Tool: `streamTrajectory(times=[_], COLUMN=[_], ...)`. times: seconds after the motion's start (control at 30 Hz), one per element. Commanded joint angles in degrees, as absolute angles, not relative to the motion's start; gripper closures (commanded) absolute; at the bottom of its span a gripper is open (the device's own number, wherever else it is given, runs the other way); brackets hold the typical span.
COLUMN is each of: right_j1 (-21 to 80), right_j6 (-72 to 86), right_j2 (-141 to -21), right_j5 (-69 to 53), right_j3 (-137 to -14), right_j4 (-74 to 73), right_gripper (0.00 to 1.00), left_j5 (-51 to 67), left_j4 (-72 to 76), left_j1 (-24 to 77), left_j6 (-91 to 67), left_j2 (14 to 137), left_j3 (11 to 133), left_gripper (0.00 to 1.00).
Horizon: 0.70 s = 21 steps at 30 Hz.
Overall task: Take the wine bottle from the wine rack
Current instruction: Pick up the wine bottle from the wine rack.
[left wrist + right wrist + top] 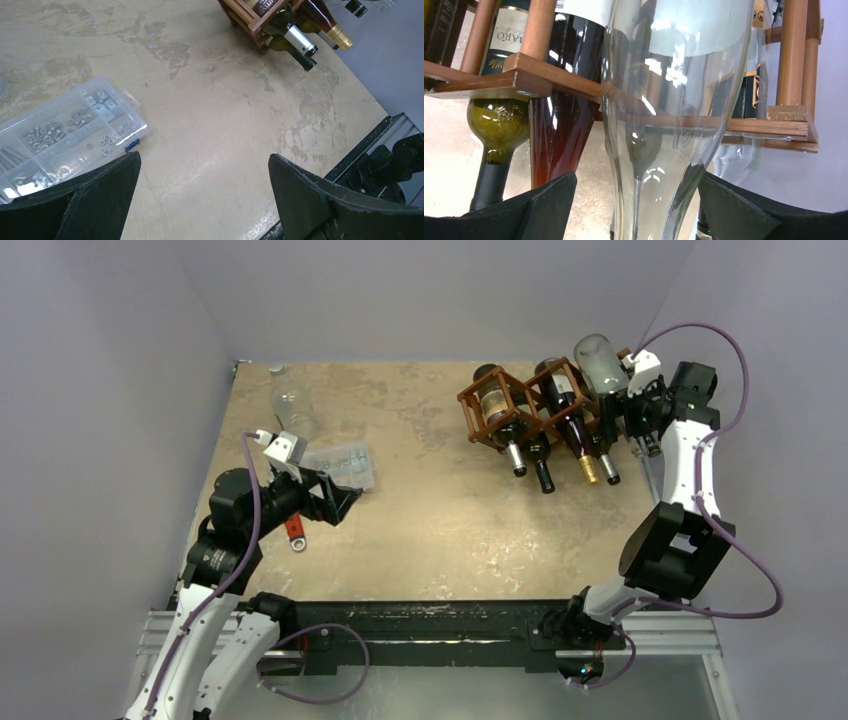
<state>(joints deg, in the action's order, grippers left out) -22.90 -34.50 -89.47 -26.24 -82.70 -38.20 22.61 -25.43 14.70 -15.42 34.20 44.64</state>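
Observation:
The reddish-brown wine rack (500,410) stands at the table's far right with several dark bottles (570,415) lying in its cells, necks toward me. A clear glass wine bottle (600,362) rests at its right end. My right gripper (628,412) is at that end, open. In the right wrist view the clear bottle (674,100) fills the space between my right gripper's (636,205) fingers; the right finger (734,212) lies against the glass and the left finger (544,205) stands apart from it. Rack slats (524,80) cross behind. My left gripper (340,502) (204,165) hangs open over bare table.
A clear plastic compartment box (340,465) (65,130) of small hardware lies just beyond the left gripper. A clear glass vessel (292,410) sits at the far left, and a red-handled tool (295,532) lies under the left arm. The grey side wall is close behind the rack.

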Motion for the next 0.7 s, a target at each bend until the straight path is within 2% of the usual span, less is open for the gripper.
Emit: streamTrajectory(times=[0.0,0.47,0.67], right_j1=[-23.09,-23.36,-23.69], right_j6=[-32.52,-32.08,-31.82], right_j2=[-89.77,-90.42,-90.62], right_j5=[-24.17,-22.65,-23.52], right_j3=[-83.42,-82.86,-82.54], right_j4=[-35.46,-34.28,-34.21], right_gripper=[0.08,0.27,0.4], left_j5=[23.51,23.4,23.28], left_j4=[-24.34,-24.31,-24.33], left_j1=[14.94,14.94,14.94], left_j6=[-15.29,-15.31,-15.21], left_j2=[34.19,34.1,34.1], left_j3=[44.82,44.82,44.83], left_gripper=[0.0,0.0,0.0])
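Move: The clear wine bottle slants across the top of the rack with its neck already running down between the right hand's open fingers; its middle is roughly 6 cm ahead, 3 cm left and 2 cm above the hand. The gold-capped bottle lies some 13 cm left and level fore and aft, about 3 cm lower; the black-capped bottle is about 3 cm ahead, 3 cm right and 8 cm below. From the idle left hand, the clear bottle is around 25 cm ahead, 63 cm right, and 3 cm lower. The right hand, already down over the clear bottle's neck, shifts about 1.5 cm to its right with a slight push forward, turning barely 5 degrees clockwise so that the neck comes to the centre between its fingers. As it eases to a near stop at almost constant height, the fingers close in from both sides of the neck just below the shoulder, from almost wide open to about two thirds, still without a clear sign of a grip. ##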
